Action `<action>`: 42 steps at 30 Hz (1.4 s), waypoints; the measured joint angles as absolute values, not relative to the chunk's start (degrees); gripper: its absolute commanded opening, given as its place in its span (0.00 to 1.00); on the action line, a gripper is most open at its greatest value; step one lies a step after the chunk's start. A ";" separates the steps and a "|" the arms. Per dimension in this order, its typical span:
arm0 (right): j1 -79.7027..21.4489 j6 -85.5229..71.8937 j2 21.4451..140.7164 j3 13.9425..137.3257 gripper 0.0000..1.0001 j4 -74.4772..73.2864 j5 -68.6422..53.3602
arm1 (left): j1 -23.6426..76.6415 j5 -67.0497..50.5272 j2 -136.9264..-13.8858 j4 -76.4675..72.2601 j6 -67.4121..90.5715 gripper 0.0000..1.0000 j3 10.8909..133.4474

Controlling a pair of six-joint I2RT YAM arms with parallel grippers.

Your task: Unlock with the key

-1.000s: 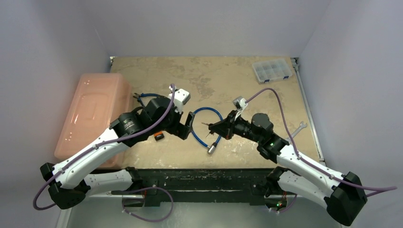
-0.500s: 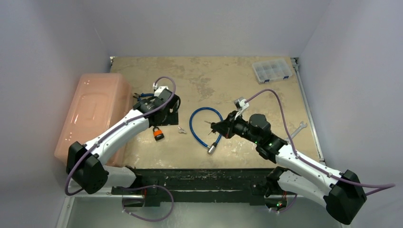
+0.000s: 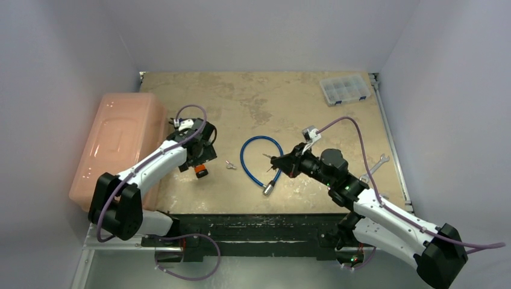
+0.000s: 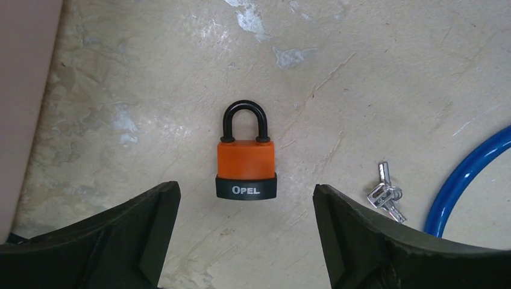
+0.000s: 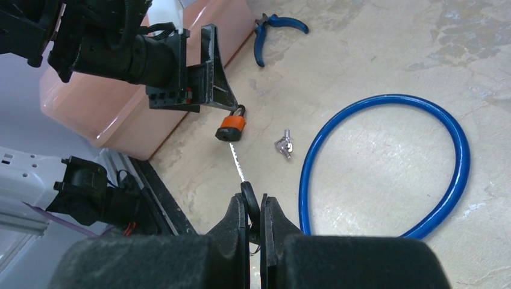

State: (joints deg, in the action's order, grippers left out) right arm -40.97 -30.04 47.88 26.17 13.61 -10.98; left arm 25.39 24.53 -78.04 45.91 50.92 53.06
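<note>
An orange padlock with a black shackle lies flat on the table, also seen in the top view and the right wrist view. My left gripper hovers over it, open, its jaws wide on either side of the lock's black base and touching nothing. My right gripper is shut on the black head of a key. The silver blade points at the padlock from a short distance. In the top view the right gripper sits over the blue cable.
A blue cable loop lies mid-table, with a small bunch of spare keys between it and the padlock. A pink plastic box stands at the left, blue pliers beside it. Far right are a parts organiser and a wrench.
My left arm has swung away from the cable, down and left, and now sits over the padlock with its jaws slightly narrower. The right arm has barely shifted, still holding the key.
</note>
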 measured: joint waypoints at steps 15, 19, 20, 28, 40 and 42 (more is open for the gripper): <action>-40.97 -30.02 46.09 24.84 0.00 12.29 -10.98 | 22.81 21.71 -83.42 36.12 53.39 0.78 46.00; -40.97 -30.02 46.00 24.84 0.00 11.49 -10.98 | 22.15 20.99 -84.79 33.82 53.28 0.71 44.91; -40.97 -30.02 46.00 24.84 0.00 11.31 -10.98 | 22.06 20.93 -84.90 33.32 53.17 0.70 44.60; -40.97 -30.02 46.19 24.84 0.00 11.03 -10.92 | 21.74 20.38 -84.95 31.79 52.38 0.55 44.12; -40.97 -30.04 47.24 24.84 0.00 10.63 -9.91 | 21.19 18.83 -83.79 28.67 48.88 0.00 42.48; -40.97 -30.09 47.24 24.84 0.00 10.44 -9.74 | 21.12 18.57 -83.42 28.29 48.62 0.00 42.13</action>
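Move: The padlock lies flat almost straight below the left hand, some 7 cm down, its shackle pointing away from the base. From that padlock, the small silver keys are about 11 cm to the right and 3 cm farther out, the blue cable ring's middle roughly 24 cm right and 4 cm farther out, and the pliers some 17 cm farther out and 6 cm left. From the right hand, which already holds the black-headed key, the padlock lies about 27 cm left, 6 cm ahead and 19 cm lower. Straight down, about 6.5 cm, the left hand sinks with its open fingers straddling the padlock, then stays low while they close from wide open to about half and pinch the orange body from both sides, the grip effort rising as they stop on it. The right hand keeps hold of the key and eases down some 2 cm. ##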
